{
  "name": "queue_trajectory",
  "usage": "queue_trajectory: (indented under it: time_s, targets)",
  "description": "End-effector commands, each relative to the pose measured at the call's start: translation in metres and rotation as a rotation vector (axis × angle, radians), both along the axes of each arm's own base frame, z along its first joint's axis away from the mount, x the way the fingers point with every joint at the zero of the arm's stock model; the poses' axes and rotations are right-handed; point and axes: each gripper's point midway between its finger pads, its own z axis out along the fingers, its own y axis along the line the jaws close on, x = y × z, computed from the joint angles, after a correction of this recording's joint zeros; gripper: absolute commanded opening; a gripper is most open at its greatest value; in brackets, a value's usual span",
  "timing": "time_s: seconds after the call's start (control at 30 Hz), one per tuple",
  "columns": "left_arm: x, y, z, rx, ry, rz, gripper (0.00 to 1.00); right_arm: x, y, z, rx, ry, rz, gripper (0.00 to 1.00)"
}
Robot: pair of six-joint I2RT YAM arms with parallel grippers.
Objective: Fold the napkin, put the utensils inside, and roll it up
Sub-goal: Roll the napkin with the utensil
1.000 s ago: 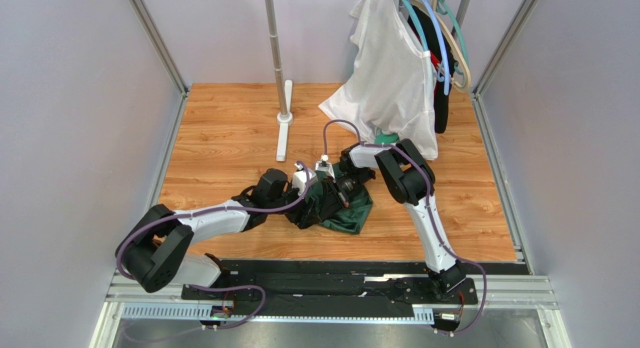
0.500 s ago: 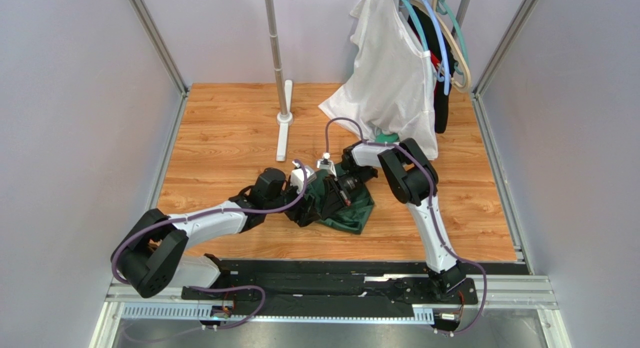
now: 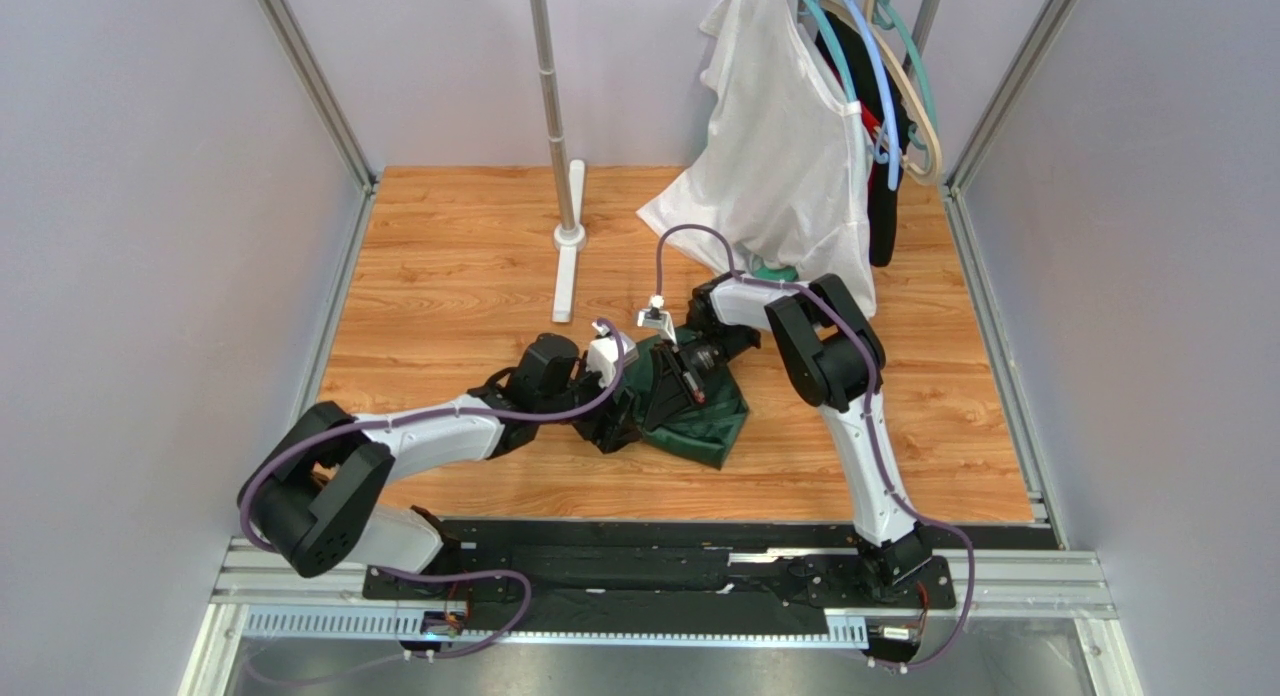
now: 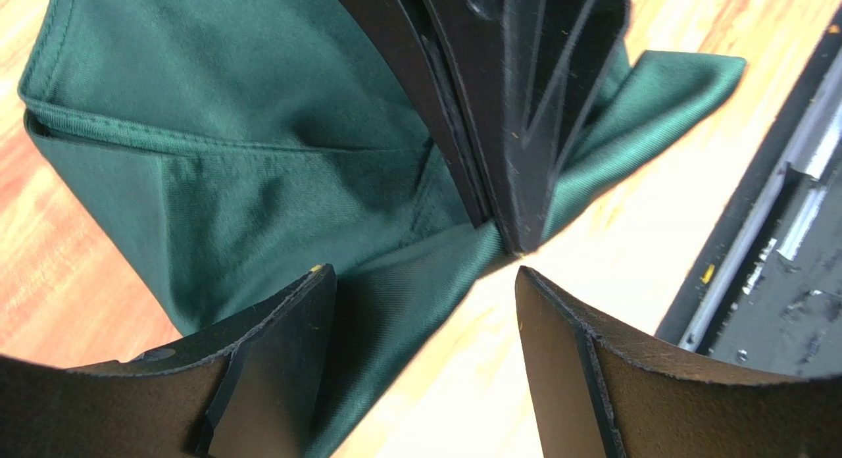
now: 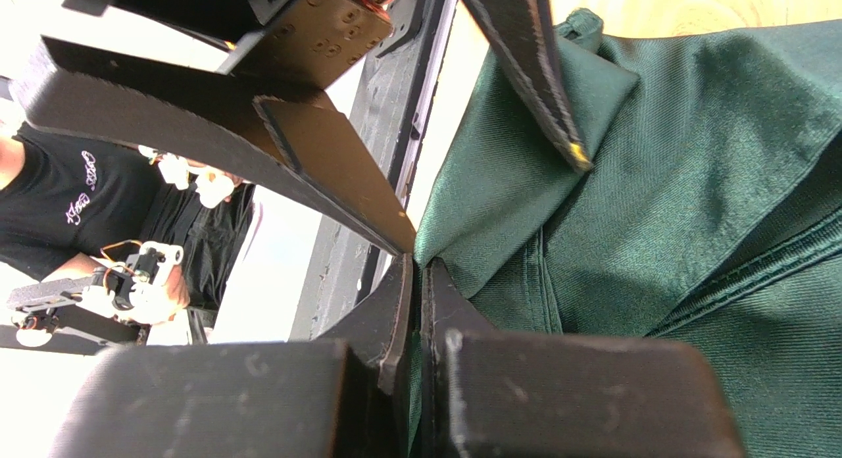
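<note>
The dark green napkin (image 3: 703,414) lies bunched and partly folded on the wooden table (image 3: 451,276), between the two grippers. My right gripper (image 5: 416,267) is shut on a folded edge of the napkin (image 5: 692,172), with cloth pinched between its pads. In the left wrist view its closed fingers (image 4: 509,122) come down onto the napkin (image 4: 227,182). My left gripper (image 4: 420,280) stands open right in front of that pinch. One of its fingers is over the cloth and the other is over bare wood, with nothing held. The utensils are out of view.
A white garment (image 3: 781,156) hangs on hangers at the back right, its hem reaching the table just behind the right arm. A metal pole on a white foot (image 3: 567,231) stands at the back middle. The black base rail (image 3: 676,554) runs along the near edge.
The right gripper has barely moved, and the napkin looks about as bunched as before. The left gripper has stayed open beside it.
</note>
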Motion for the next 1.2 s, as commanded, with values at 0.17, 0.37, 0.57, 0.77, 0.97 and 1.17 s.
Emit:
queue_trajectory:
  time_s: [0.17,0.37,0.57,0.77,0.97,1.17]
  targets:
    - [0.015,-0.011,0.007,0.010,-0.039,-0.026,0.74,-0.015,-0.010,0.036,-0.121,0.261,-0.025,0.00]
    - [0.013,-0.013,0.006,0.000,-0.021,-0.030,0.73,-0.017,-0.011,0.021,-0.120,0.290,-0.035,0.00]
    - [0.012,-0.017,0.010,-0.029,-0.027,-0.045,0.74,-0.017,-0.012,0.013,-0.105,0.305,-0.054,0.00]
    - [0.012,-0.019,0.003,-0.011,0.000,-0.049,0.64,-0.014,-0.015,0.011,-0.111,0.306,-0.061,0.00]
    - [0.015,-0.018,-0.001,0.003,0.005,-0.037,0.44,-0.015,-0.015,0.014,-0.107,0.302,-0.063,0.00]
    - [0.016,-0.015,-0.006,0.034,0.016,-0.032,0.31,-0.016,-0.016,0.014,-0.102,0.289,-0.058,0.08]
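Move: The napkin's rolled near edge runs just off the left hand's open fingertips, about 2 cm to its right and 2 cm lower, level front to back; the shut right fingers already pinch that edge at their own tips. The napkin's flat body spreads some 8 cm right of and 4 cm ahead of the left hand, about 4 cm below. Its loose near corner sticks out some 11 cm right of and 3 cm behind the left hand, 4 cm lower. The napkin's rolled edge, still pinched in the right fingers, is lowered with them about 2 cm. Meanwhile the left hand sinks onto it some 1.5 cm, edging about 1 cm to the right, then closes its wide-open fingers to about half that gap around the roll beside the right fingertips. At the very end the right grip just begins to ease. ##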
